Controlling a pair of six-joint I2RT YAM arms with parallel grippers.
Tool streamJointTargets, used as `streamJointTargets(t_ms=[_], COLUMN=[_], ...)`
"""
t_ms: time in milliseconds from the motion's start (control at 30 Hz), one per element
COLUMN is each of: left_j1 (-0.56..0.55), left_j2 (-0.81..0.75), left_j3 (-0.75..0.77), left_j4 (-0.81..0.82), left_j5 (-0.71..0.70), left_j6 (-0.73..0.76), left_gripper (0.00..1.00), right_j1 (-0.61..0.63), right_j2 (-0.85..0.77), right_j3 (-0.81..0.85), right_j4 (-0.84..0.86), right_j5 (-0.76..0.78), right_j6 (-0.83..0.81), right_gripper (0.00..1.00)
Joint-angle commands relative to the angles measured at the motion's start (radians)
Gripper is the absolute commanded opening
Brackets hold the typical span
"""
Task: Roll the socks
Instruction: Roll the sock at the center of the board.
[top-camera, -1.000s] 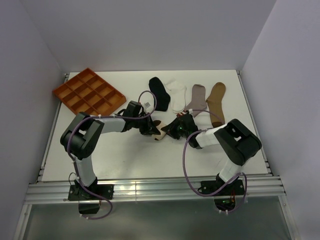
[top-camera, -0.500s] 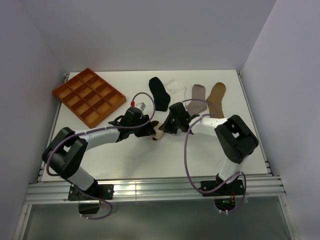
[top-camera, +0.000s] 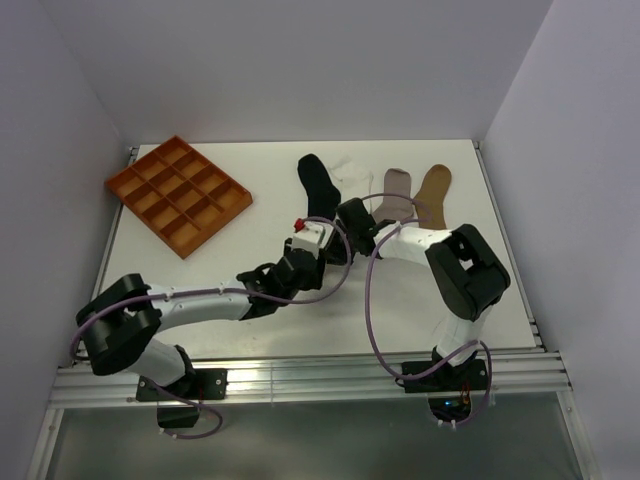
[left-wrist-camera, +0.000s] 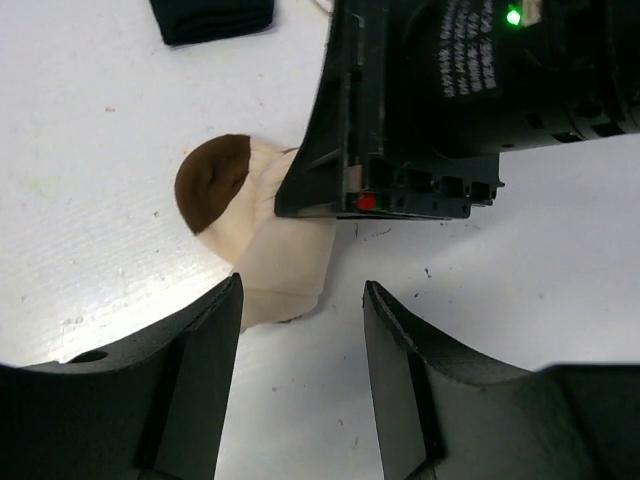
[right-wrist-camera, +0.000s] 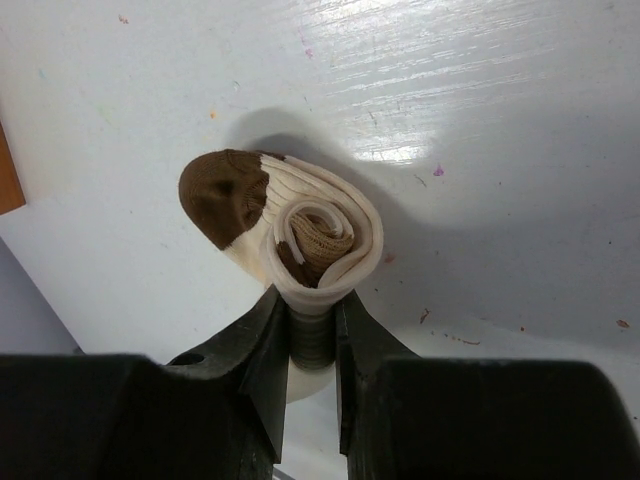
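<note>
The cream sock (right-wrist-camera: 318, 232) with a brown toe is wound into a roll, and my right gripper (right-wrist-camera: 312, 325) is shut on the roll's near end. In the left wrist view the same cream sock (left-wrist-camera: 262, 225) lies on the table under the right gripper's black body (left-wrist-camera: 450, 100). My left gripper (left-wrist-camera: 300, 335) stands open just short of it, with only bare table between its fingers. Both grippers hide this sock from above. Behind them lie the black sock (top-camera: 318, 184), the white sock (top-camera: 349, 170), the grey sock (top-camera: 396, 190) and the tan sock (top-camera: 433, 194).
The orange compartment tray (top-camera: 178, 194) sits at the back left of the white table (top-camera: 200, 260). Both arms meet near the table's middle, close in front of the row of flat socks. Grey walls close in three sides.
My left gripper has opened, and its arm has stretched out low across the table. The right gripper still holds the roll in about the same place.
</note>
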Motion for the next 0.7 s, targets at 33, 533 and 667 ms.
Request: streamJointTargets(t_ms=[33, 533, 667], left_j1=[-0.043, -0.063, -0.063], left_j2=[0.092, 0.310, 0.342], left_j3=[0.063, 0.104, 0.121], left_j4=[0.094, 0.113, 0.090], left_j5=[-0.100, -0.206, -0.221], left_j6=[0.144, 0.196, 0.191], left_gripper=[0.56, 0.56, 0.56], right_j1=[0.002, -0.001, 0.001], right_j2=[0.047, 0.062, 0.059], right_j3=[0.005, 0.017, 0.012], right_j4=[-0.103, -0.086, -0.083], right_j5=[-0.010, -0.077, -0.094], right_j6=[-0.026, -0.020, -0.018], right_gripper=[0.04, 0.04, 0.04])
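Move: Straight ahead of the left hand by about 4 cm and some 8 cm below it lies the half-rolled sock, its brown toe about 7 cm ahead and 3 cm to the left. The black sock's middle is roughly 23 cm ahead, level sideways, and the white sock about 24 cm ahead and 10 cm to the right. The right hand already pinches the roll, with the sock's middle some 2 cm to its left and 1 cm back. Sinking about 6 cm towards the half-rolled sock, the open left hand first eases a centimetre or so right, then edges nearly 2 cm forward as it slows. Its wrist rolls about 20 degrees, left side rising, and its fingers stay apart, ending close by the sock's body; whether they touch can't be seen. The right hand keeps its pinch on the roll and holds practically still. ##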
